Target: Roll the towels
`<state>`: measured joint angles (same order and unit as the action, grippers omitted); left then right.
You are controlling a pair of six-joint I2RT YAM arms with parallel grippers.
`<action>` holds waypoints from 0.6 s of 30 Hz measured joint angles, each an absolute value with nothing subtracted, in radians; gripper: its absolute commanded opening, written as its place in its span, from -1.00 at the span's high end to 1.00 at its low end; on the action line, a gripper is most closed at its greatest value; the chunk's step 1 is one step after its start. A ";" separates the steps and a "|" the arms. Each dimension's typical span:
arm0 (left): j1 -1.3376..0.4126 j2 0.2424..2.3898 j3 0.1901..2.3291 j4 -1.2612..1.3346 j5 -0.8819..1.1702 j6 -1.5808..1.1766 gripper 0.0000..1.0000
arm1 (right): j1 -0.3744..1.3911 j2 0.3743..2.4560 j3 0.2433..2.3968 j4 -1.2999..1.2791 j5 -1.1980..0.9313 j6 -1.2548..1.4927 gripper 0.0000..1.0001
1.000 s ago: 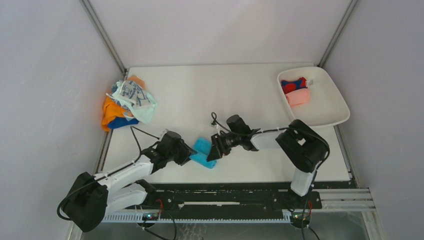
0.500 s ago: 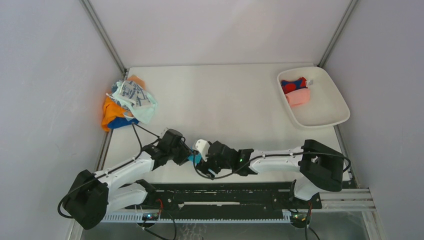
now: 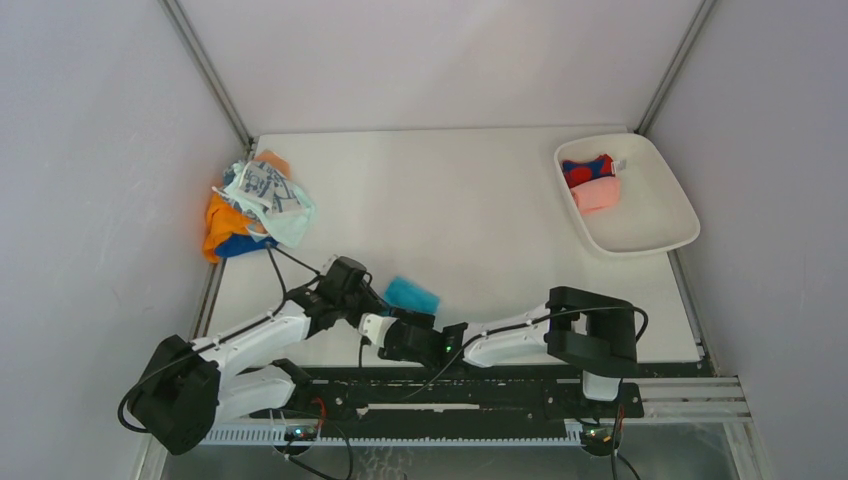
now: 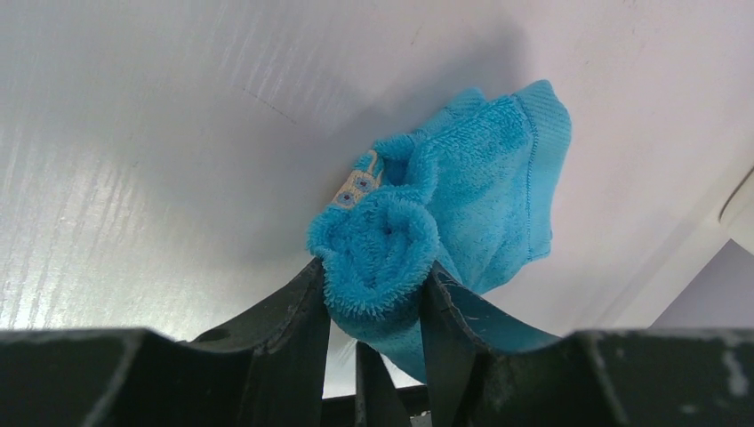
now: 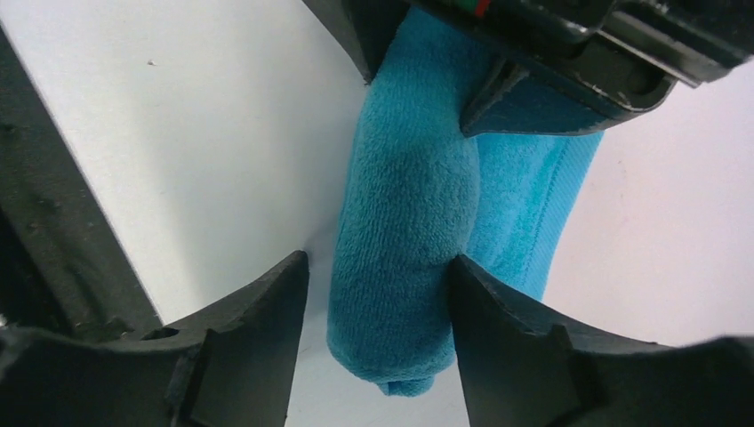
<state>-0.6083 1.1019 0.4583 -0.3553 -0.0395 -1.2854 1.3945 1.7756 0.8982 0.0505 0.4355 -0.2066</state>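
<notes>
A bright blue towel lies partly rolled near the table's front edge. My left gripper is shut on the roll's end; in the left wrist view the fluffy spiral is pinched between its black fingers. My right gripper reaches in from the near side, and its jaws stand open on either side of the roll. Its right finger touches the cloth, while the left one stands a little apart from it. More towels, white printed, orange and mint, sit heaped at the far left.
A white tray at the far right holds a red-and-blue towel and a pink one. Grey walls close in the table on three sides. The black rail with the arm bases runs along the near edge.
My right gripper has turned almost in place at the towel's near side, and its jaws now straddle the roll. The left gripper keeps its hold.
</notes>
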 measured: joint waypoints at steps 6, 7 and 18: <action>-0.608 1.102 0.458 -0.359 -0.041 -1.279 -0.20 | 1.381 1.792 0.907 0.043 0.439 -0.224 0.62; -0.608 1.100 0.458 -0.362 -0.041 -1.278 -0.23 | 1.372 1.790 0.907 0.042 0.426 -0.224 0.72; -0.593 0.851 0.456 -0.426 -0.096 -1.277 -0.37 | 1.132 1.724 0.904 0.035 -0.103 -0.087 0.85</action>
<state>-0.5934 0.8509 0.4557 -0.4259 -0.0956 -1.2770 1.1316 1.7237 0.9039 0.0349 -0.1032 -0.0872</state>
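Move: The left fingers hold the blue towel's rolled part near its far-left end; the roll's middle lies about 2 cm back and 1 cm right, at fingertip height. The right fingers straddle the near-right end, the roll's middle being about 2 cm ahead and 2 cm left. The still-flat flap's middle lies roughly 6 cm ahead and 3 cm right of the right hand, slightly lower. Right fingers pinch the roll's near end, tipping down some 25 degrees; left fingers open and rise about 5 cm. ##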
